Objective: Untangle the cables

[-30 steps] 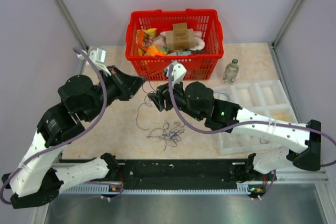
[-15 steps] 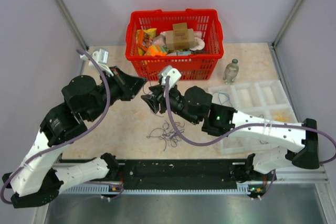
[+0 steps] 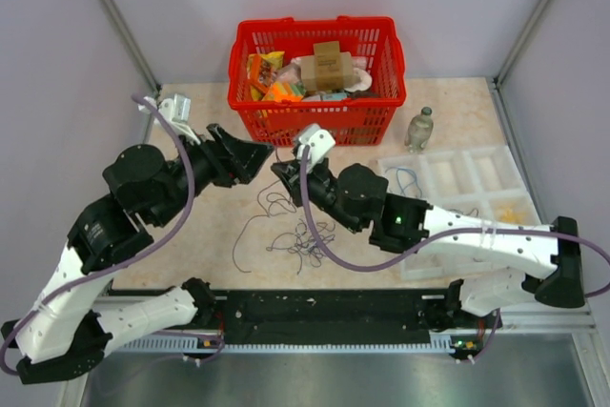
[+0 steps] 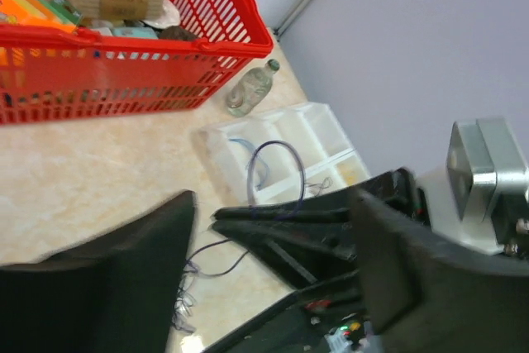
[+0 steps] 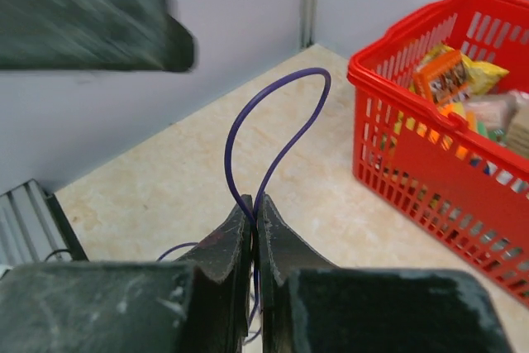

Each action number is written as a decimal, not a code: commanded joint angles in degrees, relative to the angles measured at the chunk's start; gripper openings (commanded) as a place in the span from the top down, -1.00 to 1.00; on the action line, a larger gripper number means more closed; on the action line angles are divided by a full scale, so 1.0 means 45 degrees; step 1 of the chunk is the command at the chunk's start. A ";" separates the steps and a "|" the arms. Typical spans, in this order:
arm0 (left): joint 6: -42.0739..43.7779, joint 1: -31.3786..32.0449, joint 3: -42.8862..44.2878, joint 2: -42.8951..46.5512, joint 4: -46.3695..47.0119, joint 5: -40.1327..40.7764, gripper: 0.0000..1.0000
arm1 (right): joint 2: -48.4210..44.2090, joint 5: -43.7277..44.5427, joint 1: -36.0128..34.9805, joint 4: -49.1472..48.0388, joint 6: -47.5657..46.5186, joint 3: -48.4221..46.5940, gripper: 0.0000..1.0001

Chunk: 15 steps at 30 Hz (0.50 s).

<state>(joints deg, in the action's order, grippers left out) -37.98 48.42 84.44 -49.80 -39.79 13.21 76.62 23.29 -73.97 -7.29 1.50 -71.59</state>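
My right gripper (image 5: 254,204) is shut on a dark purple cable, whose loop (image 5: 273,117) arches up out of the closed fingertips. In the top view the right gripper (image 3: 279,172) hangs above the table, just in front of the red basket. The left gripper (image 3: 257,154) stands open and holds nothing, a short way to the left of the right one. In the left wrist view the left gripper (image 4: 273,200) faces the right gripper's black fingers (image 4: 289,229) and the purple loop (image 4: 273,163). The remaining cables (image 3: 303,240) lie tangled on the table below, with one long strand (image 3: 243,235) trailing left.
A red basket (image 3: 286,123) full of packets stands at the back. A small bottle (image 3: 419,129) stands to its right. On the right lies a white compartment tray (image 3: 477,173) with a blue cable (image 3: 405,178) in it. Grey walls close in both sides.
The left gripper has opened and let go of the strand it held. The right gripper has closed on the purple cable. The loose strand now trails on the table.
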 commanded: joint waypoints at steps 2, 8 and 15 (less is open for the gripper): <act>0.1796 -0.0058 -0.0988 0.1727 0.0756 0.0597 -0.90 | -0.2762 0.2245 0.0148 0.1595 -0.0548 0.1608 1.00; 0.2365 -0.0058 -0.3234 0.3507 0.1594 0.1205 -0.93 | -0.6532 0.3316 0.2431 0.6203 0.0800 0.2258 1.00; 0.2599 -0.0058 -0.3784 0.2884 0.1928 0.0268 -0.93 | -0.8432 0.4706 0.6999 1.0308 0.2261 0.1204 1.00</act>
<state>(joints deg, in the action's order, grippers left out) -28.21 48.36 68.69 -33.98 -35.05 16.82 39.99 39.09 -51.81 26.37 5.85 -62.50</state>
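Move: My closed right fingers hold the purple cable, and I'm taking it to the white tray, whose middle lies about 47 cm to the right, 11 cm ahead and 38 cm below. The light-blue cable in the tray is roughly 34 cm right and 22 ahead; the bottle stands some 39 right and 34 ahead. The remaining cable pile is 3 cm ahead, 5 right, 40 below. From my left hand the tray is about 49 cm right, 12 ahead, far below. I sweep my right hand fast to the right, about 29 cm, from above the cable pile towards the white tray, keeping the purple cable pinched and dangling; the hand dips a few centimetres and comes back up while turning clockwise nearly 40 degrees. My left hand, empty, spreads its half-open fingers wide and draws off left and down about 5 cm, easing back slightly right at the end. ##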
